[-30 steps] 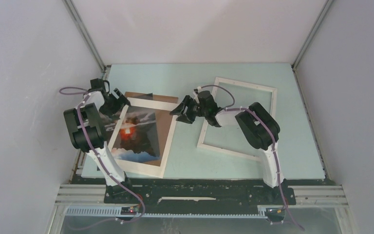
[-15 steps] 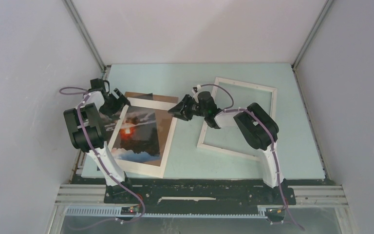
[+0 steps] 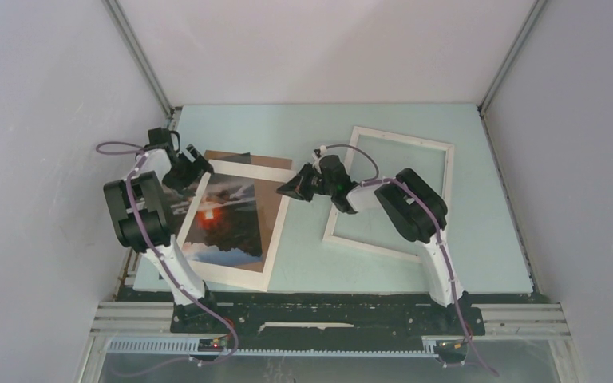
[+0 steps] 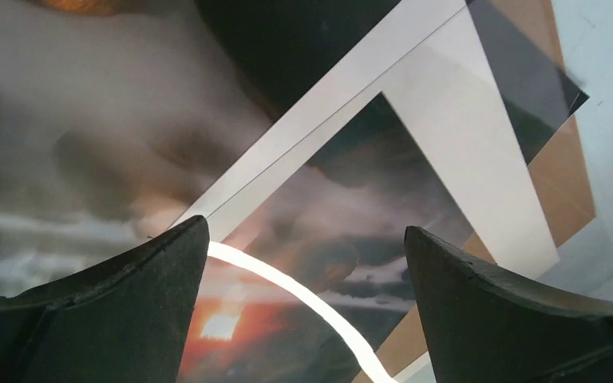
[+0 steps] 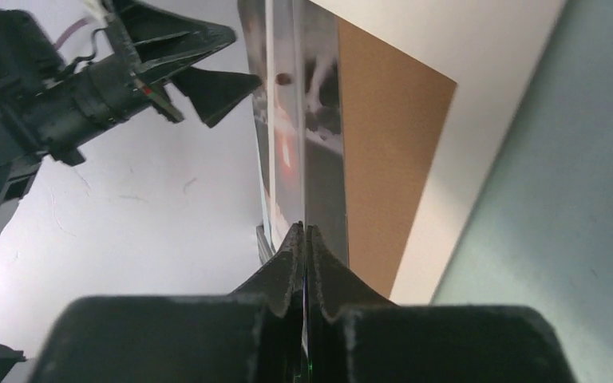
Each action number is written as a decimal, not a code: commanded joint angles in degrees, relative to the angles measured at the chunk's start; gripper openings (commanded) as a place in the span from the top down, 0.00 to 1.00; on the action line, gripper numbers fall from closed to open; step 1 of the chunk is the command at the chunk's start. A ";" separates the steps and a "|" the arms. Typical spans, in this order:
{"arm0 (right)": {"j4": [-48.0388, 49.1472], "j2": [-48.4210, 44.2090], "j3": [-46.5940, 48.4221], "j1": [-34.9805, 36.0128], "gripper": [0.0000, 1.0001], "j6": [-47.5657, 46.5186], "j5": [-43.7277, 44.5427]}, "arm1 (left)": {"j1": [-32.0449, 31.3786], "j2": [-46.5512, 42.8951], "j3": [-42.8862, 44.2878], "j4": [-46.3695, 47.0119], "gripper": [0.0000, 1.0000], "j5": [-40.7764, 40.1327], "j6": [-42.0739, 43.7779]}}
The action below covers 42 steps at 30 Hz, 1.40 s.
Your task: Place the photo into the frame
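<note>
The photo [image 3: 223,219], a sunset print with a wide white border, lies at the table's left on a brown backing board [image 3: 231,156]. My right gripper [image 3: 286,189] is at its far right corner. In the right wrist view the jaws [image 5: 304,230] are pressed shut on a thin glossy sheet seen edge-on that is see-through, with the sunset picture, the photo [image 5: 287,120], showing through it. My left gripper [image 3: 191,169] hovers open over the far left corner, and the photo [image 4: 351,199] shows between its fingers [image 4: 305,227] with a bright curved edge. The white frame [image 3: 403,136] lies flat to the right, under the right arm.
The brown board [image 5: 387,159] and a white border strip [image 5: 479,104] lie flat under the gripped sheet. A dark see-through sheet corner [image 4: 543,88] overlaps the board. The booth's left wall stands close to the left arm [image 3: 140,211]. Bare table [image 3: 303,247] separates the photo and the frame.
My right gripper has moved only slightly at the photo's corner and gone from open to shut on the sheet. The left gripper has stayed where it was, open.
</note>
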 commanded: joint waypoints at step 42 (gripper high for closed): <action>-19.50 -31.89 -31.00 -29.27 0.37 -8.78 -17.22 | -35.62 -10.57 -34.50 42.39 0.00 11.31 -31.32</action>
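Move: At the far left corner of the white mat, the left hand is 1 cm or so above it. The mat's middle lies about 17 cm back and 11 cm right of that hand, its right border roughly 26 cm right and 10 cm back, and the photo in its window about 15 cm back and 8 cm right. From the right hand, shut at the mat's right border, the wooden frame's middle lies some 38 cm right and 1 cm back, about 3 cm lower; the mat's middle lies 13 cm left and 11 cm back. Rising about 11 cm, the left hand comes clear of the mat's left side, crosses rightwards over the mat by nearly 30 cm, and sinks again, some 6 cm farther back, beside its right border, jaws wide, fingertips swung some 25 degrees towards the right. Meanwhile the right hand leaves that border, travels about 25 cm right over the frame's left bar, then opens well past halfway as it sinks and draws back 5 cm inside the frame. ##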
